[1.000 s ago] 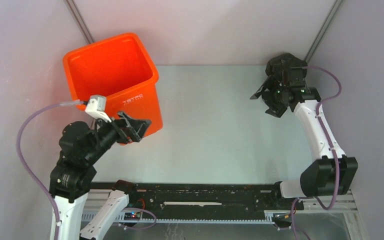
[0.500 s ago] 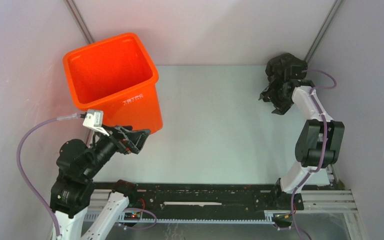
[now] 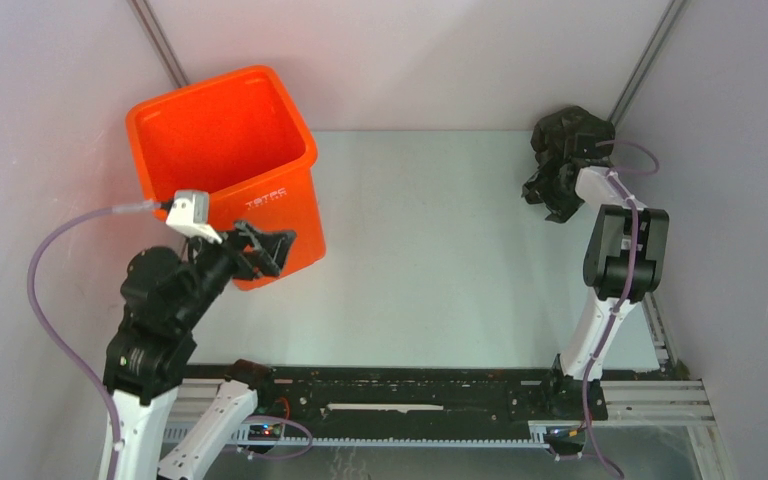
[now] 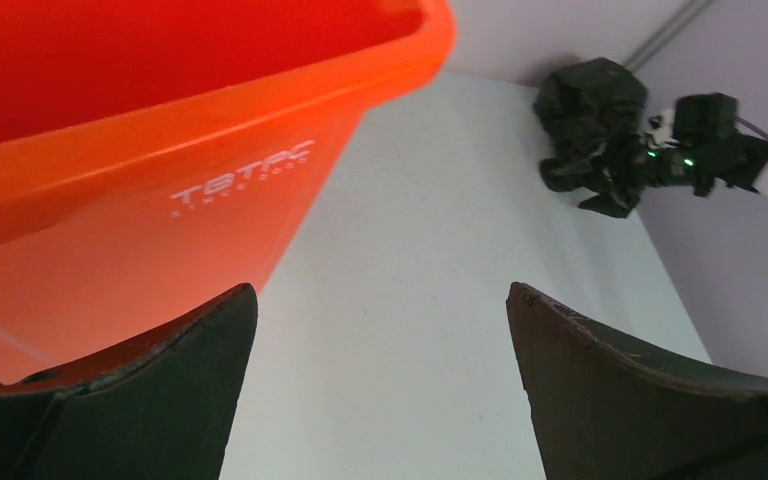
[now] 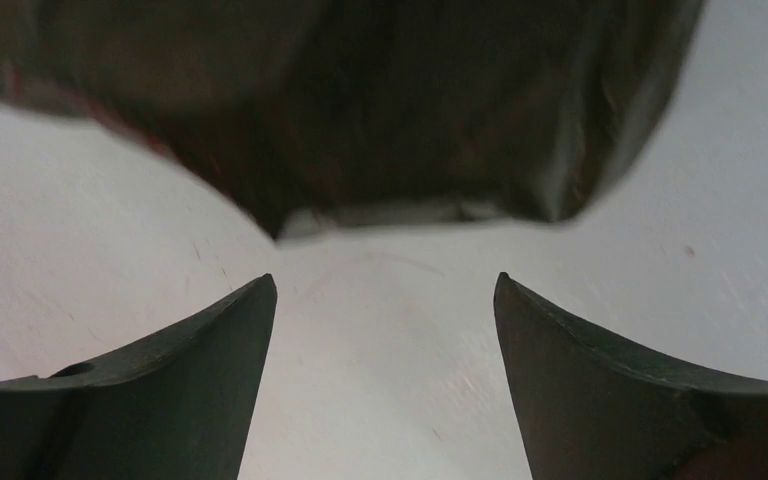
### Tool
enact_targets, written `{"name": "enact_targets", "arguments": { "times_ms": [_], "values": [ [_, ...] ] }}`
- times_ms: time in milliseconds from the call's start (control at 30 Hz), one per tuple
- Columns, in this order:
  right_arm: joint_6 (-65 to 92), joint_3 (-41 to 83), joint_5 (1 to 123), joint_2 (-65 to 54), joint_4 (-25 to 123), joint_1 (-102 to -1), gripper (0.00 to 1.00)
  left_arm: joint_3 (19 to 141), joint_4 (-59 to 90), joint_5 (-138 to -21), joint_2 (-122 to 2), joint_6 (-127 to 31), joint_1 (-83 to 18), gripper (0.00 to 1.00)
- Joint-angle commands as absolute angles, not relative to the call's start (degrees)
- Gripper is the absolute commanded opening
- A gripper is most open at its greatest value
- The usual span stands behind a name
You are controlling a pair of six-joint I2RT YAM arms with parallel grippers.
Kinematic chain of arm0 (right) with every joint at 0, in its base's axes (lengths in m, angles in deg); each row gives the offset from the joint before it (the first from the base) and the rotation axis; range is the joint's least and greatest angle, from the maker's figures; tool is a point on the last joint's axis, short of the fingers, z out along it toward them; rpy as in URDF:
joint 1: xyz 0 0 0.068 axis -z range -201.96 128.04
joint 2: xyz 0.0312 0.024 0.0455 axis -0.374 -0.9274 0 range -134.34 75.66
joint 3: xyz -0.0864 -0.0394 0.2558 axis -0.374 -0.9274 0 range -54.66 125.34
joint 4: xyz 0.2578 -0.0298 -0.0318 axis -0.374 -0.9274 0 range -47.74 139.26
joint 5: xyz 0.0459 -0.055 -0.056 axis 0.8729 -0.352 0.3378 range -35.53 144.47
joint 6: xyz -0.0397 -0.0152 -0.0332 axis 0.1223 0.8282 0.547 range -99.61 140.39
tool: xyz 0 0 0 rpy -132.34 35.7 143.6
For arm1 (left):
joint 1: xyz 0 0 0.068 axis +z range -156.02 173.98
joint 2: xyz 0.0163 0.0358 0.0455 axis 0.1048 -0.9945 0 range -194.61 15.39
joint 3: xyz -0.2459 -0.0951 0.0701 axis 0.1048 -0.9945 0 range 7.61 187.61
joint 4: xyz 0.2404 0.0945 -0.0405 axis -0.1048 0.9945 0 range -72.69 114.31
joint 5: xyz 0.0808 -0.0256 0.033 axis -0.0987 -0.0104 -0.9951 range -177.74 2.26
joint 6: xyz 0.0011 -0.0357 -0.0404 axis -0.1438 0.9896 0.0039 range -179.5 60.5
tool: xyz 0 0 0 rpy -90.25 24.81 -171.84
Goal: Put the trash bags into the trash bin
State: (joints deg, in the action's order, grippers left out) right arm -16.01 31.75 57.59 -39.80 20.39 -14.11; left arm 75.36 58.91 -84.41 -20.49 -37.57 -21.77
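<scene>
The trash bin (image 3: 295,140), bright orange, stands at the far left; its lettered side (image 4: 160,200) takes up the left part of the left wrist view. My left gripper (image 3: 275,250) hovers open just in front of that side, nothing between its fingers (image 4: 190,340). The trash bag (image 3: 568,128) is a crumpled black lump in the far right corner. My right gripper (image 3: 552,195) sits right at its near edge, open. In the right wrist view the bag (image 5: 360,110) lies just beyond the fingertips (image 5: 245,310), with bare table between them.
Grey side walls close in on both sides, and the right wall runs close behind the bag. A black rail (image 3: 410,395) runs along the near edge by the arm bases. Pale table surface (image 3: 430,250) lies between bin and bag.
The right arm has folded up and brought its gripper down against the bag's near edge, jaws narrowing slightly. The left gripper dipped back, then returned to the bin's front side.
</scene>
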Motion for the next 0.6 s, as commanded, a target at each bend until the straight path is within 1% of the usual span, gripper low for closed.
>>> {"name": "enact_targets", "arguments": {
  "times_ms": [0,33,67,167,300,333,400,433,500,567],
  "values": [
    [-20.09,33.32,54.59,-42.21,31.38,-14.05,0.86,77.77,56.6,-95.32,-20.22,-38.37,-22.01,1.0],
    [-20.95,33.57,54.49,-42.94,32.22,-13.93,0.82,77.49,56.1,-97.93,-19.59,-37.46,-22.01,1.0],
    [-22.05,33.77,54.47,-43.67,32.8,-13.84,0.81,77.44,55.9,-99.88,-19.14,-37.21,-22.01,1.0],
    [-24.54,34.2,51.13,-45.13,33.05,-13.83,0.76,78.87,56.89,-102.01,-18.64,-37.79,-22.01,1.0],
    [-25.54,35.52,52.25,-46.73,32.92,-14.08,0.62,80.77,57.88,-100.83,-18.43,-38.0,-22.01,1.0],
    [-25.39,36.11,52.4,-47.13,32.17,-14.2,0.55,80.96,57.81,-100.79,-18.36,-37.82,-22.01,1.0],
    [-24.46,36.7,53.27,-47.45,31.21,-14.44,0.37,81.25,57.87,-101.38,-18.04,-37.64,-22.01,1.0],
    [-23.7,36.82,53.53,-47.25,30.74,-14.61,0.3,81.45,58.14,-102.95,-17.85,-36.95,-22.01,1.0],
    [-21.01,36.64,53.85,-46.17,29.61,-15.27,0.16,81.71,59.17,-110.36,-17.04,-33.27,-22.01,1.0],
    [-18.21,36.26,53.86,-44.44,28.26,-16.08,0.04,81.25,57.92,-111.48,-15.52,-32.76,-22.01,1.0]
  ]
}}
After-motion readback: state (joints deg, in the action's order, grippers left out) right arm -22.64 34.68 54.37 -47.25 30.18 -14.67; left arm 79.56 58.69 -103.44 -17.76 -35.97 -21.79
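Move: Nearly straight ahead of the low right hand, the black trash bag's middle lies about 9 cm on and a couple of centimetres lower, with its near folds closest to the fingers. For the high, wide-open left hand, the bag is some 37 cm ahead, 60 cm to the right and 33 cm lower. From that left hand, the orange trash bin's middle stands roughly 19 cm ahead, 8 cm to the left and 20 cm lower. Reaching about 5 cm forward into the near side of the bag while sinking some 2.5 cm, the right hand closes its almost fully open fingers and pinches the black plastic between the pads. Meanwhile the empty left hand swings about 6 cm left across the bin's near side, then rises about 4 cm, turning some 20 degrees counter-clockwise with its fingers wide open. ##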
